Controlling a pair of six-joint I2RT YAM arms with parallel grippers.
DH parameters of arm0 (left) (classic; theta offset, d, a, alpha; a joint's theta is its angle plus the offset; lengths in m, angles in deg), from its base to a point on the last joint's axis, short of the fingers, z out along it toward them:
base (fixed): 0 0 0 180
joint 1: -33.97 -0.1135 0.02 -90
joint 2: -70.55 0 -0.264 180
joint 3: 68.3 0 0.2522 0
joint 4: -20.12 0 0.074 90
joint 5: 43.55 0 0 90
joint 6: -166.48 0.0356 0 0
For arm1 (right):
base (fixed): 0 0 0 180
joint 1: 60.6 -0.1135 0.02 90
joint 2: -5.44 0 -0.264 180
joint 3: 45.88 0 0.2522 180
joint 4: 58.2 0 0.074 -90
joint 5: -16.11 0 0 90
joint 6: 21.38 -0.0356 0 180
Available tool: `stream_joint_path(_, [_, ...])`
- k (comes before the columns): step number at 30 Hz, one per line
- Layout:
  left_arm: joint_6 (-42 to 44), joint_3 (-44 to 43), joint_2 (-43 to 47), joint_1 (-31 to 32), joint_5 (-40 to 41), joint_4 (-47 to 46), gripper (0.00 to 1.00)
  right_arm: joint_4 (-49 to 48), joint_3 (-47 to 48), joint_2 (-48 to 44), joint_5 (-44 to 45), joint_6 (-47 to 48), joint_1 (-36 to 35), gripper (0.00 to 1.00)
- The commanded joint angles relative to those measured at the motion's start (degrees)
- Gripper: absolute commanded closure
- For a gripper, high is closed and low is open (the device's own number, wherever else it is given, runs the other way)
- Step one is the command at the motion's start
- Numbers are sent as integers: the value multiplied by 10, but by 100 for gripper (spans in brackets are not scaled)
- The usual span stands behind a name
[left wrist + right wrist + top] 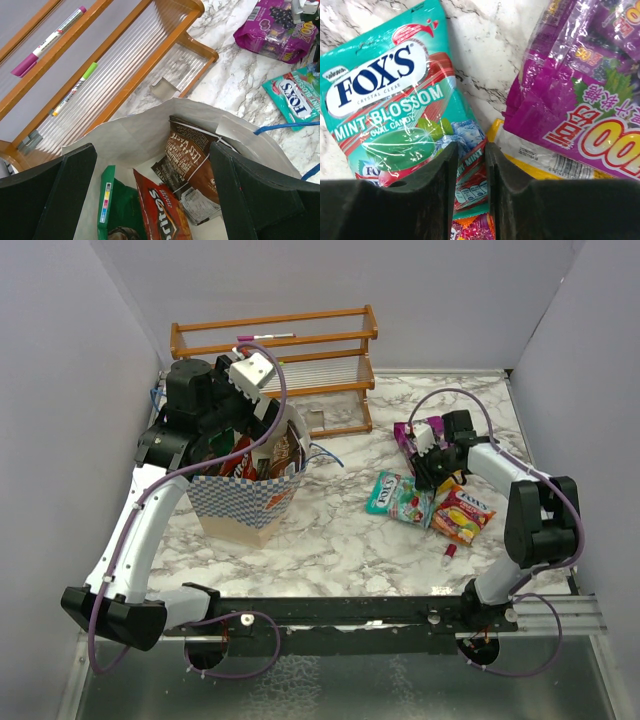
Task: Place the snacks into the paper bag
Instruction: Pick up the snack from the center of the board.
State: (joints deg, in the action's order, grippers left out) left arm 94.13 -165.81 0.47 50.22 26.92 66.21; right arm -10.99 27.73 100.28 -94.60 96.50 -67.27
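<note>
The checkered paper bag point(245, 508) stands open at centre left, its white inside point(145, 125) showing in the left wrist view. In it lie a red Doritos packet point(160, 210), a green packet point(122, 210) and a brown packet point(192, 155). My left gripper point(151, 150) hangs open over the bag's mouth point(255, 445). On the marble to the right lie a teal Fox's packet point(398, 497) point(385, 90), a magenta packet point(407, 433) point(590, 85) and a red-yellow packet point(463, 515). My right gripper point(433, 472) point(471, 147) stands low over the teal packet's corner, its jaws narrowly apart, with that corner showing in the gap.
A wooden rack point(275, 340) stands behind the bag, with a magenta marker point(47, 42) and a green-tipped pen point(75, 90) on its shelves. A tiny red-pink object point(450, 553) lies near the right arm's base. Grey walls close in both sides.
</note>
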Motion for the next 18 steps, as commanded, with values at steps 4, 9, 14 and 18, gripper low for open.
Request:
stream_joint_path(4, [-13, -6, 8, 3, -25, -9, 1, 38, 20, 4, -53, 16, 1, 90])
stream_joint_path(9, [-14, -6, 9, 3, -28, -9, 1, 47, 22, -20, -64, 23, 1, 99])
stream_joint_path(14, [-15, -8, 8, 3, -29, -7, 1, 57, 31, -47, -73, 24, 1, 99])
stream_joint_path(18, [-15, -11, 8, 4, -34, -1, 1, 56, 30, -60, -77, 21, 1, 99])
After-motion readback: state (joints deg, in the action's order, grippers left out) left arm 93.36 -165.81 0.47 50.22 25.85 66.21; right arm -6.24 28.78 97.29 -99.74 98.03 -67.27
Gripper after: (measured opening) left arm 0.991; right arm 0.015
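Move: The Fox's candy bag is already between my right fingers at its right-hand edge. Its middle lies about 5 cm to the left, 3 cm back and 1 cm lower. The purple bag is about 9 cm straight ahead, the yellow packet some 4 cm to the right and level, and the red-orange bag about 7 cm right and 6 cm back. From my left hand, the Fox's bag lies roughly 22 cm right, 5 cm back and 32 cm down. I finish shutting my right fingers, from about a third open to fully closed, on the right-hand edge of the Fox's bag, easing back and slightly left as they shut. Then I start upward, rising about 2 cm in all, with the wrist turning only some 5 degrees. ##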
